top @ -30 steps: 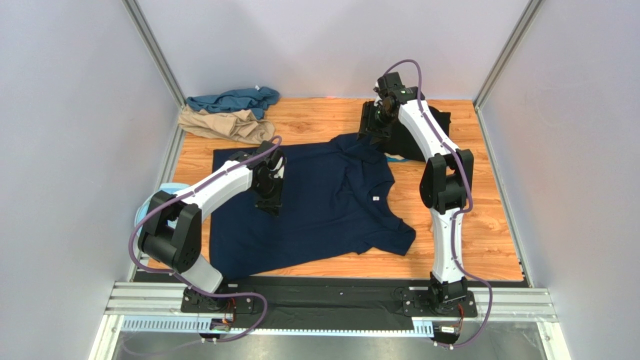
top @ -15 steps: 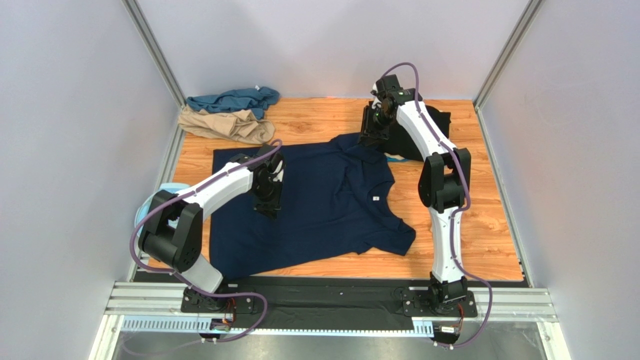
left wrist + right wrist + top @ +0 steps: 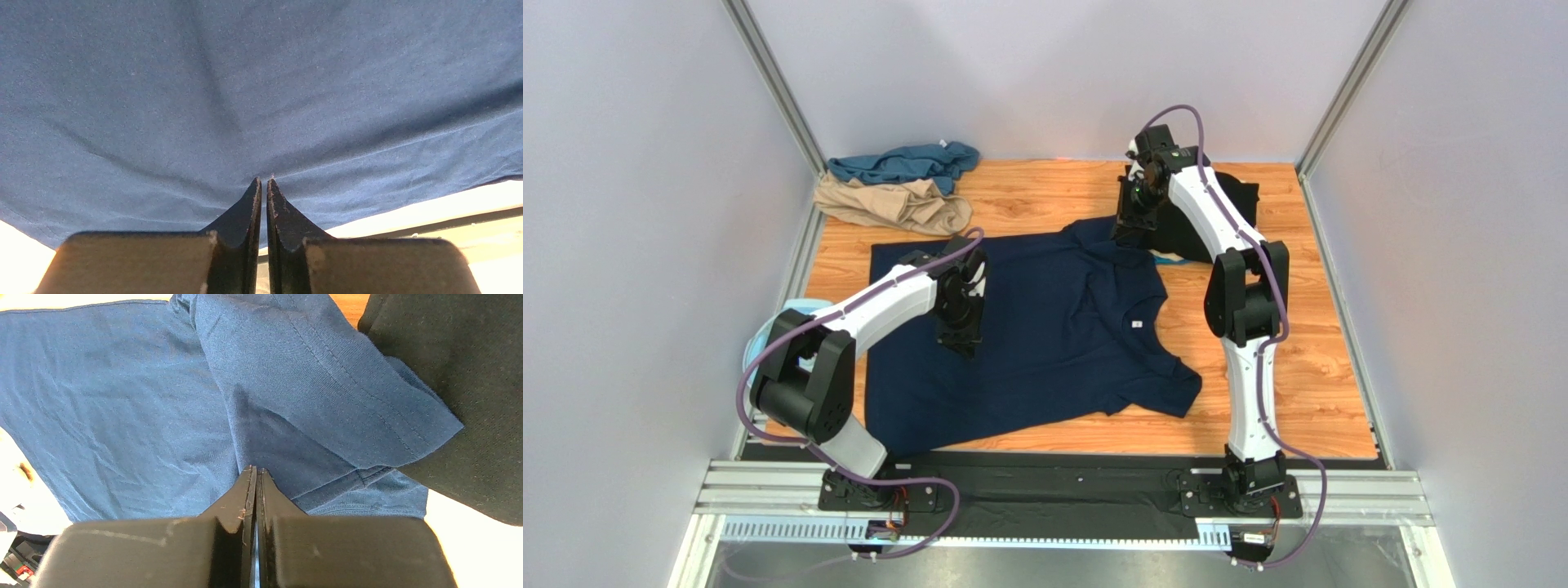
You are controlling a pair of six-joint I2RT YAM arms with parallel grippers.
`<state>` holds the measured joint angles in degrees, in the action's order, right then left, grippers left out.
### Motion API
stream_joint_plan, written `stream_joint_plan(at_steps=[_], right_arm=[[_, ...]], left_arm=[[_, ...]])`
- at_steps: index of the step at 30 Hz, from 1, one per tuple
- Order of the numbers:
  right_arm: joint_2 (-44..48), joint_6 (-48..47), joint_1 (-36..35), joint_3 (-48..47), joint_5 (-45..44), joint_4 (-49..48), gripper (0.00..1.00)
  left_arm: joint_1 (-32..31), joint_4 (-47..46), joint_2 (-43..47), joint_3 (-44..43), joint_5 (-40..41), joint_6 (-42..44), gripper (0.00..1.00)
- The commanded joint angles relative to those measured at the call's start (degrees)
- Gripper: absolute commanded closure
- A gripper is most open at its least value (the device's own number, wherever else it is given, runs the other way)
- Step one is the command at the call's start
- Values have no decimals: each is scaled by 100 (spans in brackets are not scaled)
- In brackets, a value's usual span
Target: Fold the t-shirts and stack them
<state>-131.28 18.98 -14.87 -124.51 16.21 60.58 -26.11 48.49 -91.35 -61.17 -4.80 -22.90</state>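
Note:
The dark navy t-shirt (image 3: 1063, 331) lies spread over the middle of the wooden table. My left gripper (image 3: 961, 333) rests on its left half. In the left wrist view the tips (image 3: 264, 179) are pinched together on navy cloth (image 3: 245, 92), and creases run out from them. My right gripper (image 3: 1127, 233) sits at the shirt's far edge by a sleeve (image 3: 319, 373). Its tips (image 3: 253, 468) are shut above a crease of the navy fabric (image 3: 123, 404). The black t-shirt (image 3: 1241, 202) lies behind the right arm, its edge (image 3: 466, 386) under the sleeve. The teal (image 3: 903, 163) and tan (image 3: 891, 202) t-shirts lie crumpled at the far left.
A pale blue ring (image 3: 795, 306) lies at the table's left edge, partly behind my left arm. Grey walls with metal posts close in the table on three sides. Bare wood (image 3: 1308, 368) shows right of the navy shirt.
The right gripper's jaws have closed above the navy cloth by the sleeve, and its wrist has shifted slightly. The left arm and the shirt have not moved.

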Motion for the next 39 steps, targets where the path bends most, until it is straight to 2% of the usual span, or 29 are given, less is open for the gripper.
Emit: stream_joint_plan(at_steps=[1, 2, 4, 6, 12, 22, 28, 30, 39], right_arm=[[375, -88, 2, -65, 154, -63, 100], [393, -70, 11, -65, 172, -72, 100], [419, -44, 63, -56, 225, -72, 75], [480, -17, 133, -39, 225, -64, 65], [700, -167, 274, 14, 260, -90, 60], [754, -219, 222, 541, 489, -169, 59], [683, -246, 125, 524, 506, -160, 54], [657, -246, 116, 515, 541, -152, 49], [604, -290, 99, 612, 498, -90, 48]], left_arm=[[-8, -6, -84, -264, 5, -92, 88], [-8, 3, -93, -299, -4, -101, 88], [-8, -6, -128, -308, -30, -110, 88], [-8, 3, -137, -326, -21, -110, 88], [-8, 20, -173, -291, 14, -101, 88], [-8, -24, -252, -221, -12, -101, 88], [-8, -50, -269, -132, 5, -84, 88], [-8, -50, -260, -115, 23, -75, 88], [-8, -94, -278, -45, 23, -92, 89]])
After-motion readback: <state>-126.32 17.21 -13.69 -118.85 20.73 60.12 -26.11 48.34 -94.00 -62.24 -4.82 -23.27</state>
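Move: The navy shirt's folded-over corner lies mostly hidden behind the shut right fingertips, about 3 cm back towards the base, level left to right, and some 4 cm lower. The black stack's middle is roughly 11 cm to that hand's right and 2 cm farther out; the shirt's white neck tag is about 16 cm back and 2 cm right. From the left hand, the corner lies about 19 cm ahead and 24 cm right. Up by about 3 cm and a little to the right goes the right hand, its empty fingers opening to about half. It then draws back some 2 cm and sinks halfway again, easing left until the gap between the fingertips sits over the navy shirt's folded corner, the wrist almost unturned. The left hand stays over the shirt's near part, fingers nearly shut. ##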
